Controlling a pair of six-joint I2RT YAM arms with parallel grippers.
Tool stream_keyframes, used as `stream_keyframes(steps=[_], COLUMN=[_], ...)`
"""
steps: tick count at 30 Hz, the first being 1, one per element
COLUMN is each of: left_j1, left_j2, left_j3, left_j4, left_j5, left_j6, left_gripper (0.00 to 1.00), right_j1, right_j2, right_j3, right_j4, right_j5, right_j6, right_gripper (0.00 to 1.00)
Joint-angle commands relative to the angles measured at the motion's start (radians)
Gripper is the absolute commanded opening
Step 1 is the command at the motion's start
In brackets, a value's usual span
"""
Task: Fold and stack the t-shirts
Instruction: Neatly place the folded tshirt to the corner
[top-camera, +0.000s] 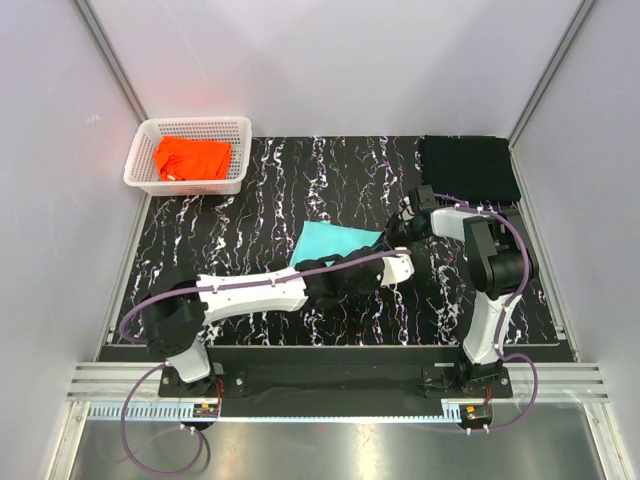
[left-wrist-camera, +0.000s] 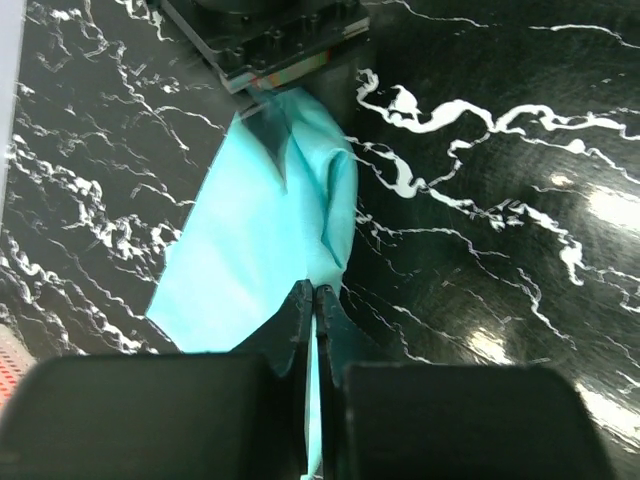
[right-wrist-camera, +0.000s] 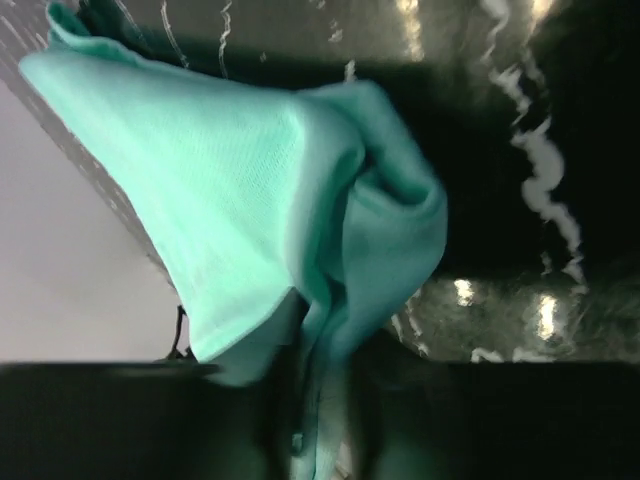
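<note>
The mint-teal t-shirt (top-camera: 335, 243) lies partly folded mid-table, with its right corner lifted. My left gripper (top-camera: 383, 250) reaches across to that corner and is shut on a thin edge of the cloth (left-wrist-camera: 314, 290). My right gripper (top-camera: 398, 232) meets the same corner from the right. In its wrist view, bunched teal cloth (right-wrist-camera: 300, 190) is pinched between its dark fingers (right-wrist-camera: 326, 338). The orange t-shirt (top-camera: 192, 158) lies crumpled in the basket. The black t-shirt (top-camera: 468, 168) lies flat and folded at the back right corner.
The white lattice basket (top-camera: 195, 122) stands at the back left corner. White walls with metal rails close in the black veined tabletop (top-camera: 250, 220) on three sides. The left arm's long link (top-camera: 250, 290) stretches across the near middle of the table.
</note>
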Motion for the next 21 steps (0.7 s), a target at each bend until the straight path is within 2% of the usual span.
stream_keyframes(steps=[1,2,3,5,11,15,21], left_j1=[0.002,0.012,0.018,0.044,0.190,0.248,0.308], left_j2=[-0.075,-0.084,-0.101,-0.166,-0.417,-0.567,-0.612], left_j3=[0.042,0.039,0.032,-0.011,-0.175,-0.266,-0.355], left_j4=[-0.038,-0.051,-0.065,-0.061,-0.029,-0.018,0.002], left_j5=[0.054,0.085,0.148,0.214,0.294,0.320,0.358], left_j6=[-0.071,-0.087,-0.125,-0.194,-0.415,-0.479,-0.585], left_gripper=[0.13,0.38,0.45,0.56,0.60,0.60,0.60], right_j1=[-0.003,-0.001,-0.001,-0.003,-0.003,-0.009,-0.081], right_j2=[0.023,0.019,0.011,-0.017,-0.164,-0.230,-0.160], right_j3=[0.046,0.077,0.094,0.135,0.226,0.274,0.468], right_j4=[0.035,-0.011,-0.037,-0.116,-0.376,-0.466,-0.543], right_j5=[0.094,0.132,0.152,0.228,0.498,0.647,0.727], right_j6=[0.010,-0.025,-0.048,-0.120,-0.357,-0.494,-0.629], right_gripper=[0.17,0.10,0.03,0.00,0.00,0.00,0.00])
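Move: The folded t-shirt's middle is about 11 cm to the right hand's left, 2 cm back and slightly above it; that hand's half-shut fingers are already at the shirt's right edge, low over the table. The black mat at the far right corner lies roughly 16 cm ahead and 18 cm to the right of it. The left hand still grips a raised edge of the shirt, whose middle is some 7 cm to its left, 5 cm ahead and 10 cm below. The right fingers finish closing on the t-shirt's right edge while the hand dips slightly, then it carries the shirt about 12 cm right, up some 10 cm and a little forward towards the black mat, the wrist swinging until the fingers point nearly straight down. As the right grip shuts, the left fingers open and let go of the raised edge, and that hand draws off to the left by about 11 cm and up by some 7 cm, rolling some 35 degrees with its fingers staying open. ##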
